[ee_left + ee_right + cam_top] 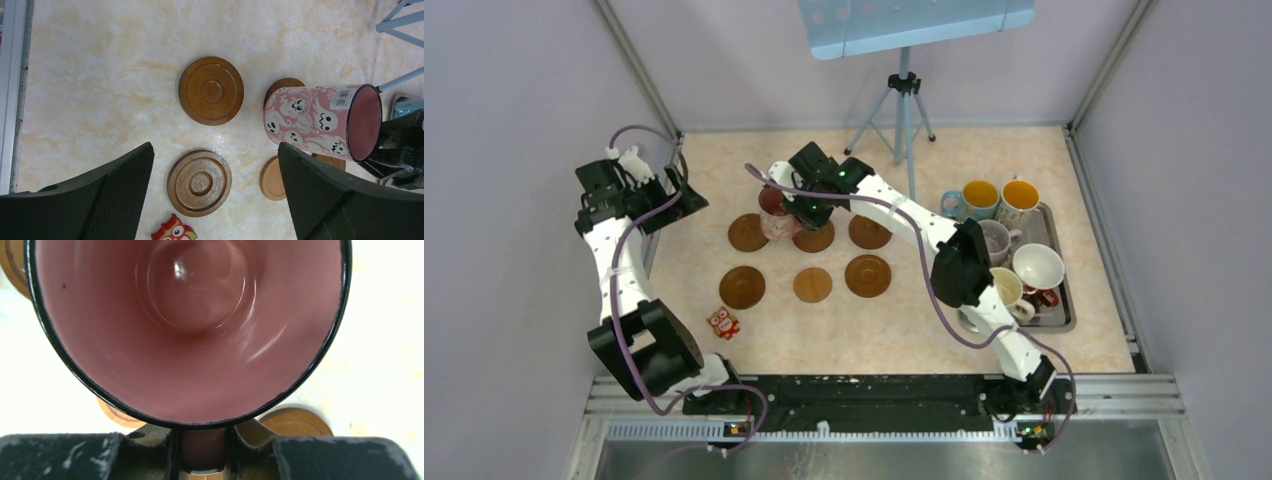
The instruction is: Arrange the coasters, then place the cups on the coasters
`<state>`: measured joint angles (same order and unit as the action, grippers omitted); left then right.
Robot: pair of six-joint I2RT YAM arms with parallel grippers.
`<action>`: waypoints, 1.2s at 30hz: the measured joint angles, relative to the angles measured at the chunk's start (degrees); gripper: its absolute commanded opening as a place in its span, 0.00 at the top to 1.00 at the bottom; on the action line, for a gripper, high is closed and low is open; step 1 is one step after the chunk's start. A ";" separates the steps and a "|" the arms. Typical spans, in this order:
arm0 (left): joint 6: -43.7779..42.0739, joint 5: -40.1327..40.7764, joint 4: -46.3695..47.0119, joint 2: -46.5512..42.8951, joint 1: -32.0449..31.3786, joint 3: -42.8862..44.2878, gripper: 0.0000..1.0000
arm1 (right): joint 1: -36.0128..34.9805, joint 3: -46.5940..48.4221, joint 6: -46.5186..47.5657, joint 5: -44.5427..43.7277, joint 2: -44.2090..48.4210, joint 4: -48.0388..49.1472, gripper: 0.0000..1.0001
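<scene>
Six brown coasters lie in two rows of three; the back-left one (pixel 747 232) and the front-left one (pixel 742 287) are bare, and the lighter, flatter one (pixel 812 285) is front middle. My right gripper (pixel 796 209) is shut on the handle (pixel 202 447) of the pink ghost-patterned cup (pixel 775 216), which is upright at the left edge of the back-middle coaster (pixel 816 238). I cannot tell whether the cup touches it. Five other cups, among them a blue one (pixel 974 198), stand in the steel tray (pixel 1066 300). My left gripper (pixel 674 196) is open and empty, far left.
A small red owl figure (pixel 722 322) stands near the front-left coaster. A tripod (pixel 904 110) stands at the back of the table. Metal frame rails run along the left and right edges. The right arm reaches across the back-right coaster (pixel 870 232).
</scene>
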<state>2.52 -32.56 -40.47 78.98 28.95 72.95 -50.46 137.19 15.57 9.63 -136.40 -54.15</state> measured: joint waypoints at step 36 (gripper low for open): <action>0.81 -7.34 1.09 -1.38 5.25 -2.21 0.01 | -3.80 0.48 -4.22 -4.02 -7.85 19.04 0.93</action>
<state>3.33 -39.90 -39.38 77.60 34.20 70.74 -54.26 137.67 11.35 5.61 -144.24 -35.11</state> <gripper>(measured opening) 0.987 0.222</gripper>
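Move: The pink mug is already pinched by its handle in my right hand. The coaster I am taking it to, the far-left one, lies about 13 cm left of that hand, 2 cm back and some 13 cm below. At that same depth, the middle coaster sits almost under the hand, 1 cm right and 2 cm back. The near-left coaster is 14 cm left and 15 cm back. From my left hand, the far-left coaster is about 13 cm right, 2 cm back and 21 cm down. Keeping the handle pinched, my right hand carries the pink mug about 7 cm left, from above the middle coaster towards the far-left one. It edges about 2 cm forward early on, sinks some 4 cm in the second half, then rises slightly at the end, while my wrist tilts the fingers up and to the left by roughly 10 degrees. ##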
